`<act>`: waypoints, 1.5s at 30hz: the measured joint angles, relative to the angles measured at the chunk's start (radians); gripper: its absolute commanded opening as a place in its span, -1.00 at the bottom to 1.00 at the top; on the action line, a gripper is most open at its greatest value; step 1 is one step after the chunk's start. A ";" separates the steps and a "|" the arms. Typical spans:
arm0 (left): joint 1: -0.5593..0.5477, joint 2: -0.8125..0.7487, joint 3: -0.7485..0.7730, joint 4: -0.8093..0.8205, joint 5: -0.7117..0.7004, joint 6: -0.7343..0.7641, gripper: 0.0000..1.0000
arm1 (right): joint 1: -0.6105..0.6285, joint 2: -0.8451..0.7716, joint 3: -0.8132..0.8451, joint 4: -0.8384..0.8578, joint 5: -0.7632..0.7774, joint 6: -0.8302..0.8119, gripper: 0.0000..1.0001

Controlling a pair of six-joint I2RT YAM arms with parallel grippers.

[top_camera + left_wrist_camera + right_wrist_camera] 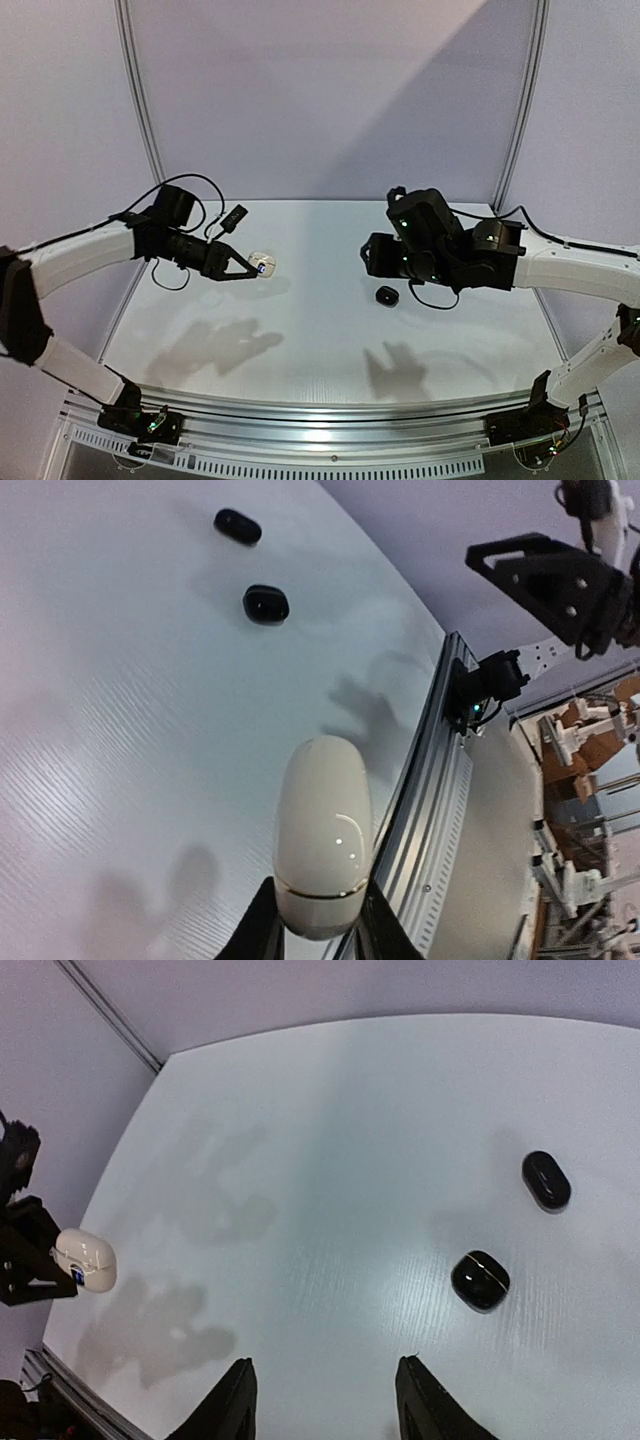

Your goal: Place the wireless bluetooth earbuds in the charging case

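Note:
A white, closed charging case [322,830] with a thin gold seam is clamped at its lower end between the fingers of my left gripper [318,895], held above the table. From overhead the same white case [263,265] sits at the tip of the left gripper [252,268], left of centre. My right gripper [325,1400] hangs open above the bare table with nothing between its fingers. Two closed black cases [480,1280] [546,1180] lie on the table to its right. No earbuds show in any view.
In the overhead view one black case [386,295] lies just below the right arm [440,250]. A small black object [234,217] with a cable is part of my left arm. The metal rail [330,425] runs along the table's near edge.

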 measured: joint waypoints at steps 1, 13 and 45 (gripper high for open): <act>0.000 0.078 0.042 -0.020 0.014 -0.033 -1.00 | -0.012 -0.023 -0.036 -0.018 0.002 0.023 0.34; 0.010 0.573 0.217 0.007 0.171 -0.333 -1.00 | -0.061 -0.101 -0.226 -0.200 0.018 0.184 0.98; 0.024 0.703 0.110 0.544 0.060 -0.724 0.99 | -0.063 -0.033 -0.134 -0.234 -0.030 0.220 0.98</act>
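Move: The left hand already pinches the white charging case at its fingertips; the bare patch of table meant for it lies about 10 cm ahead, 5 cm to the right and 18 cm below. From that hand the square black case lies roughly 8 cm ahead and 33 cm right, the oval black case 17 cm ahead and 39 cm right, both 18 cm down. From the right hand, the white charging case is about level ahead, some 27 cm left and 5 cm lower. The left hand carries the white charging case down some 18 cm and forward about 10, drifting a little right, rolling the wrist by roughly 45 degrees and swinging it counter-clockwise, to set the case on the bare table; only then do its fingers spread wide and let go, and the hand lifts about 2 cm. Meanwhile the empty right hand opens from partly to fully open as it sinks and moves right, away from the white case, then eases slightly back up and left, its fingers staying clear of the square black case. ##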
